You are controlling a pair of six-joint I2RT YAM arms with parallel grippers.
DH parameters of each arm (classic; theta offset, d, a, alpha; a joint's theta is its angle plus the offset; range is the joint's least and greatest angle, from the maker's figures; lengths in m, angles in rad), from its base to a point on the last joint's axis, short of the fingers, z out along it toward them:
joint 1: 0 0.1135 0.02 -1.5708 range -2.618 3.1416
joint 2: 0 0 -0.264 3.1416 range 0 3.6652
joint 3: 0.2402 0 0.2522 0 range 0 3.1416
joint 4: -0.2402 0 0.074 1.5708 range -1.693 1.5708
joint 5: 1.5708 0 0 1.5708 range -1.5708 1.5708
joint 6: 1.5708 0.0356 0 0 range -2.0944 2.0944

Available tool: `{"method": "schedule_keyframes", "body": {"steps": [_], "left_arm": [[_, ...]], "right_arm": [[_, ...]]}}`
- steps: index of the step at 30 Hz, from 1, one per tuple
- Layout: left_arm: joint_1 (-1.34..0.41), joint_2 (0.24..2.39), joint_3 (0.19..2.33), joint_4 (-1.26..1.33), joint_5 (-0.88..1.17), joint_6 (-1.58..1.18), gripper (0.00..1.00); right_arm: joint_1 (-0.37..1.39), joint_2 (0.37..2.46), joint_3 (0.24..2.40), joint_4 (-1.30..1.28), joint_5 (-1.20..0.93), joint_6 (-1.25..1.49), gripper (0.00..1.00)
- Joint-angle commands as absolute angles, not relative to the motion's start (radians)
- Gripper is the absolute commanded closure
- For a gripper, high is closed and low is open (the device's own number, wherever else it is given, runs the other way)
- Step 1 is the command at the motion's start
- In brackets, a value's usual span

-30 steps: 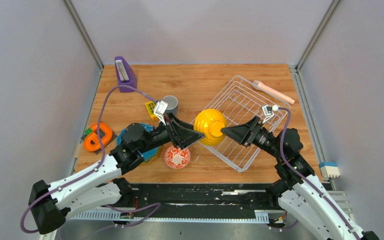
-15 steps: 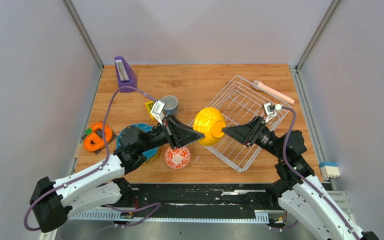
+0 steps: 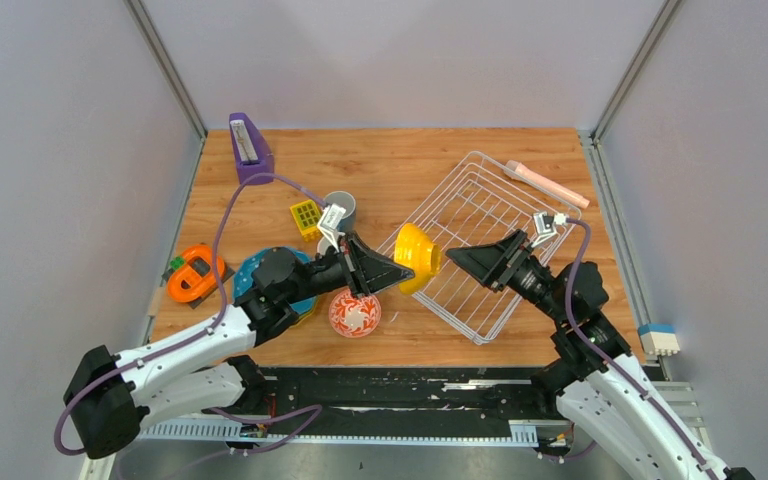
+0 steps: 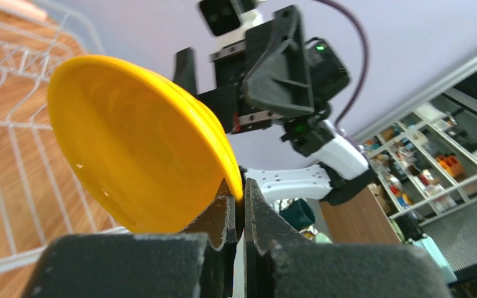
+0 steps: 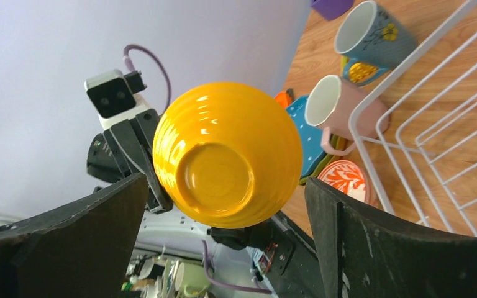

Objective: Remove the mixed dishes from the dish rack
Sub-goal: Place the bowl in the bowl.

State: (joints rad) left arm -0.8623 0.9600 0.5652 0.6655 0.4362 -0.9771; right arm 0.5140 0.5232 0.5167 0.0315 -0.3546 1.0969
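Note:
My left gripper is shut on the rim of the yellow-orange bowl and holds it on its side in the air, at the dish rack's near-left edge. In the left wrist view the fingertips pinch the bowl's rim. My right gripper is open, just right of the bowl and apart from it. In the right wrist view the bowl's base faces it between the wide-apart fingers.
A blue mug, a pink mug, a red-patterned cup and stacked plates with a blue one on top stand left of the rack. The yellow grid block, orange gadget and purple holder are further left.
The right gripper has let go of the bowl and drawn back a little to the right. The left gripper has tipped the bowl onto its side.

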Motion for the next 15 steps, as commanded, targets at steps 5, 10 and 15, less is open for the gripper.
{"method": "schedule_keyframes", "body": {"steps": [5,10,15], "left_arm": [[-0.86,0.865,0.765,0.024,0.138,-0.746,1.0],[-0.861,0.841,0.843,-0.325,-0.023,-0.694,1.0],[-0.86,0.848,0.886,-0.563,-0.069,-0.657,1.0]], "right_arm": [[0.514,0.45,0.517,-0.149,-0.092,1.037,0.0],[0.514,0.441,0.531,-0.227,0.042,0.986,0.0],[0.514,0.452,0.547,-0.286,0.115,0.946,0.0]]}}
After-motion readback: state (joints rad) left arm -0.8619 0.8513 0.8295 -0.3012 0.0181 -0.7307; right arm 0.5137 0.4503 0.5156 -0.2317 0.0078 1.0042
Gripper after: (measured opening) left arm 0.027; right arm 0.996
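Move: The left hand holds the yellow bowl by its rim; the red-patterned bowl it is meant for lies about 11 cm to its left, 3 cm ahead and some 26 cm below. On the table, the pink mug lies roughly 16 cm left and 14 cm ahead of the left hand, and the blue plate about 27 cm left and 10 cm ahead. From the empty right hand, the red-patterned bowl is some 18 cm left, 2 cm back and 22 cm down. Down, left and forward in one curving sweep, forward first and then steeper down and left, the left hand carries the yellow bowl about 10 cm towards the red-patterned bowl. Its fingers stay shut on the rim, dip some 30 degrees and swing counter-clockwise. The wide-open right hand backs off to the right and down, slightly forward, turning clockwise. ##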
